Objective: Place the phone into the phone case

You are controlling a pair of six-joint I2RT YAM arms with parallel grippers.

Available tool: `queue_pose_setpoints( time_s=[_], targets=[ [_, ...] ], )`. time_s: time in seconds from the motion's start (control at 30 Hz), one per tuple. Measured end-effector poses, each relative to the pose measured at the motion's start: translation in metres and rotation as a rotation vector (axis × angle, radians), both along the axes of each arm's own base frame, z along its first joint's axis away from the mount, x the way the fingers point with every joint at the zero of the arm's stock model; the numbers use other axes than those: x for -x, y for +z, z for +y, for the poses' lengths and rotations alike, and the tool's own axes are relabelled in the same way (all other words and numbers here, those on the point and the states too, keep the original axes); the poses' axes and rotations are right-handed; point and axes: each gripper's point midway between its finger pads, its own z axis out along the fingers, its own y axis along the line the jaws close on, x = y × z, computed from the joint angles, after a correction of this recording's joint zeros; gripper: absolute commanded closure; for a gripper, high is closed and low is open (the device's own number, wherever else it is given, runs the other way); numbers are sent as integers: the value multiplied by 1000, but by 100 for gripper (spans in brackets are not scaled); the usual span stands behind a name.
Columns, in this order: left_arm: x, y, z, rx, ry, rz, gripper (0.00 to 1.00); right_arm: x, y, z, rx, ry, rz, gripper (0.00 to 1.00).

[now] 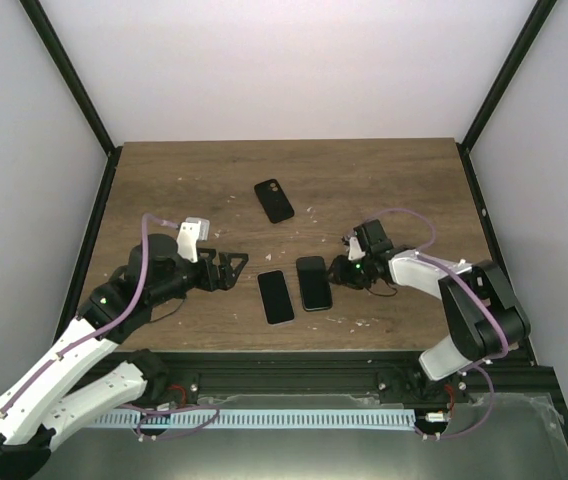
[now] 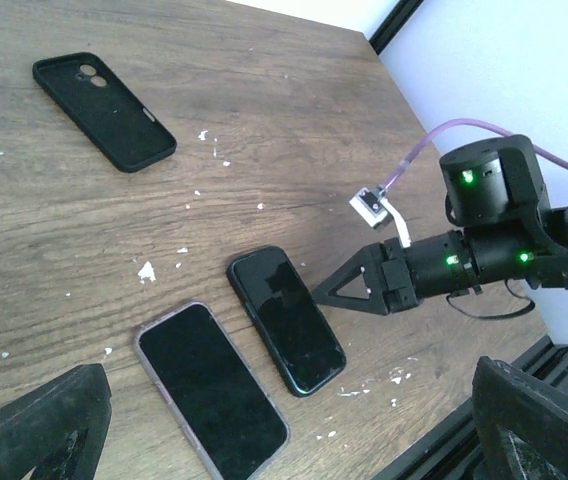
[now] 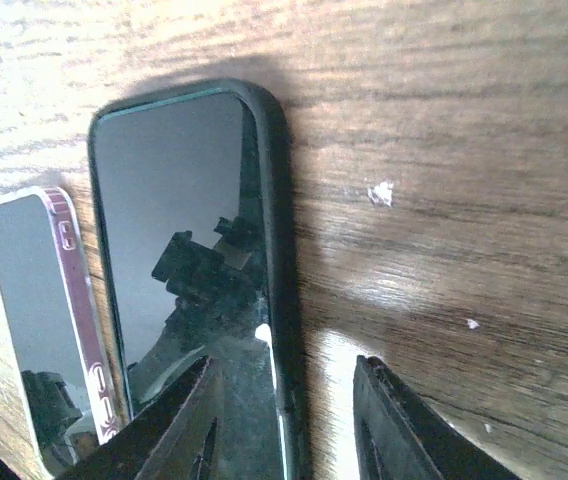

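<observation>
The phone (image 1: 275, 296) lies screen up near the table's front, with a clear, faintly purple rim around its edge; it also shows in the left wrist view (image 2: 209, 390) and the right wrist view (image 3: 39, 320). That rim looks like the phone case, whose back is hidden. My left gripper (image 1: 234, 270) is open and empty, just left of the phone and apart from it. My right gripper (image 3: 284, 365) is open, low over a second phone in a dark cover (image 1: 313, 283). It straddles that phone's right edge, with one finger over the screen and one over the wood.
An empty black cover with camera cutouts (image 1: 274, 200) lies farther back, also in the left wrist view (image 2: 104, 110). White flecks dot the wooden table (image 1: 404, 190). A black frame rail (image 1: 294, 372) runs along the front edge.
</observation>
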Motion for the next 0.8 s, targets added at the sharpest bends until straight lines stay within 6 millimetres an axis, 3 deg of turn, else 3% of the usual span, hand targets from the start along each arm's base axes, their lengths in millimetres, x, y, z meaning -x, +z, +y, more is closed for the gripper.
queue_pose_setpoints(
  time_s=[0.23, 0.5, 0.8],
  targets=[
    [-1, -8, -1, -3, 2, 10, 0, -12, 28, 9, -48, 2, -71, 98],
    [0, -23, 0, -10, 11, 45, 0, -16, 39, 30, -128, 44, -104, 99],
    [-2, -24, 2, -13, 31, 46, 0, -19, 21, 38, -139, 50, -70, 99]
  ],
)
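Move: The phone, lying in its phone case, has its middle about 4 cm to the right hand's left, 3 cm back and 2 cm below; the fingertips are by the case's right rim. The loose phone lies some 15 cm left and 7 cm back, the empty case about 16 cm left and 20 cm ahead, both on the table. From the left hand the cased phone is roughly 18 cm right, 10 cm ahead and 25 cm down. Up and forward off the case's right rim, then left in a low arc, the right hand swings over the far half of the phone, about 4 cm up and 4 cm across, and sinks 2 cm towards the screen. Its part-open fingers shut on nothing and tilt less steeply, by some 10 degrees. The open left hand sinks about 2.5 cm. ##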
